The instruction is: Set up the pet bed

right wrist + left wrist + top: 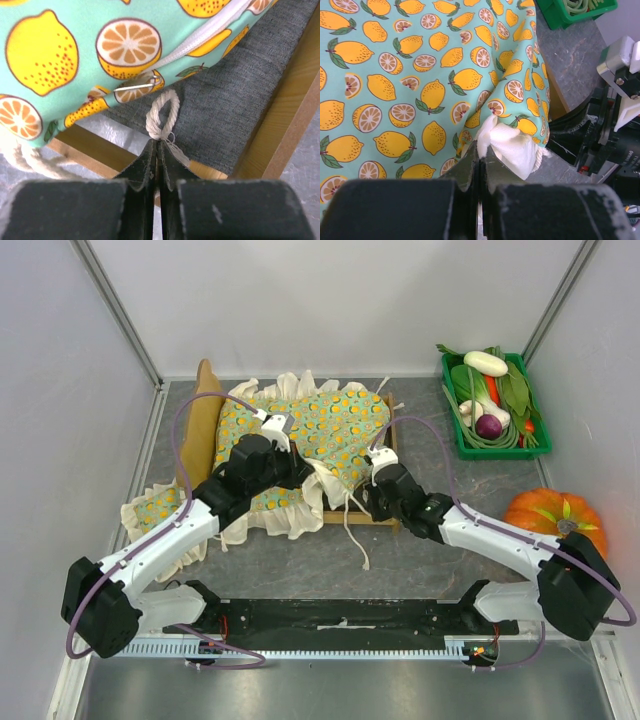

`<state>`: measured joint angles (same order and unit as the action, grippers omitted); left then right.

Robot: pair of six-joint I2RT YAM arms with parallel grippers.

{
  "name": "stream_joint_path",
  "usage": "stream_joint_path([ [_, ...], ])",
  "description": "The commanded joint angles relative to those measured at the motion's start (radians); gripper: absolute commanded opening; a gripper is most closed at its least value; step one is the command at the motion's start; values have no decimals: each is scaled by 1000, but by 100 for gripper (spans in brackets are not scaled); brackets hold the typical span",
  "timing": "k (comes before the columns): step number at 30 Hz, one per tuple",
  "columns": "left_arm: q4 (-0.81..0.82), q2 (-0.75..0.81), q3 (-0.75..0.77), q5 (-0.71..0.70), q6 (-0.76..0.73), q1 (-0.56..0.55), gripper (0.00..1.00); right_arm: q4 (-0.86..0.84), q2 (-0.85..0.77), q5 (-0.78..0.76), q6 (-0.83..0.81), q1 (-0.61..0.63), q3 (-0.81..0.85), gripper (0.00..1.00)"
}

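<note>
The pet bed lies across the back of the table, its arched wooden headboard at the left end. Its grey fabric base and light-wood frame show under the lemon-print frilled cushion, which sits rumpled on top. My left gripper is over the cushion's near edge. In the left wrist view it is shut on the cushion's white frill. My right gripper is at the bed's near right corner. In the right wrist view it is shut on a loop of white cord hanging from the cushion.
A small matching pillow lies by the headboard's near end. A green crate of vegetables stands at the back right, and an orange pumpkin sits by the right arm. More cord trails onto the grey tabletop in front of the bed.
</note>
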<state>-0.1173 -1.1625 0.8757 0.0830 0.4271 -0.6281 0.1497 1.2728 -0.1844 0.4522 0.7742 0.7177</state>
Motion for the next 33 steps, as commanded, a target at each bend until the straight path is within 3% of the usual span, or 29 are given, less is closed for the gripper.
stream_joint_path([
  [1,39,27,29,-28,18,18,2,263,-21,54,-6,7,84,16],
  [4,39,29,34,-25,18,25,2,315,-113,-30,-9,7,112,44],
  [6,41,26,40,-16,18,30,2,323,-179,-79,-17,5,127,53],
  [8,39,20,43,-9,18,33,2,323,-220,-89,-29,5,137,55],
  [13,44,15,51,3,21,34,2,248,-243,89,-76,5,114,57],
  [22,36,14,65,8,12,41,2,148,-256,181,-127,5,49,66],
  [24,34,11,68,12,10,42,2,117,-265,266,-144,7,36,69],
  [28,39,1,71,23,10,44,2,53,-239,347,-194,10,0,72],
  [33,42,-5,71,26,16,48,2,50,-175,342,-276,42,3,74],
])
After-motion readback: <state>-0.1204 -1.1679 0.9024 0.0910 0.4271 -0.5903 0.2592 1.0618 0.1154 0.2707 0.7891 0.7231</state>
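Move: My right hand still pinches the cord's knotted end just inside the bed frame. The near right frame corner lies some 5 cm to its right, 2 cm nearer me and about 4 cm lower. The second cord hangs about 4 cm left, 4 cm back and 3 cm below; the gathered cover corner is some 10 cm left, 7 cm ahead and 9 cm higher. From my left hand, which grips that gathered corner, the cord end lies roughly 11 cm right, 7 cm back and 10 cm lower. I spread my right fingers to let go of the cord end and rise about 7 cm off it, swinging briefly right. Then I draw back over the near rail and leftwards, turning some 20 degrees counter-clockwise and sinking slightly, fingers opening still wider. My left hand keeps its pinch on the cover corner, easing it a centimetre or so forward, left and up. ##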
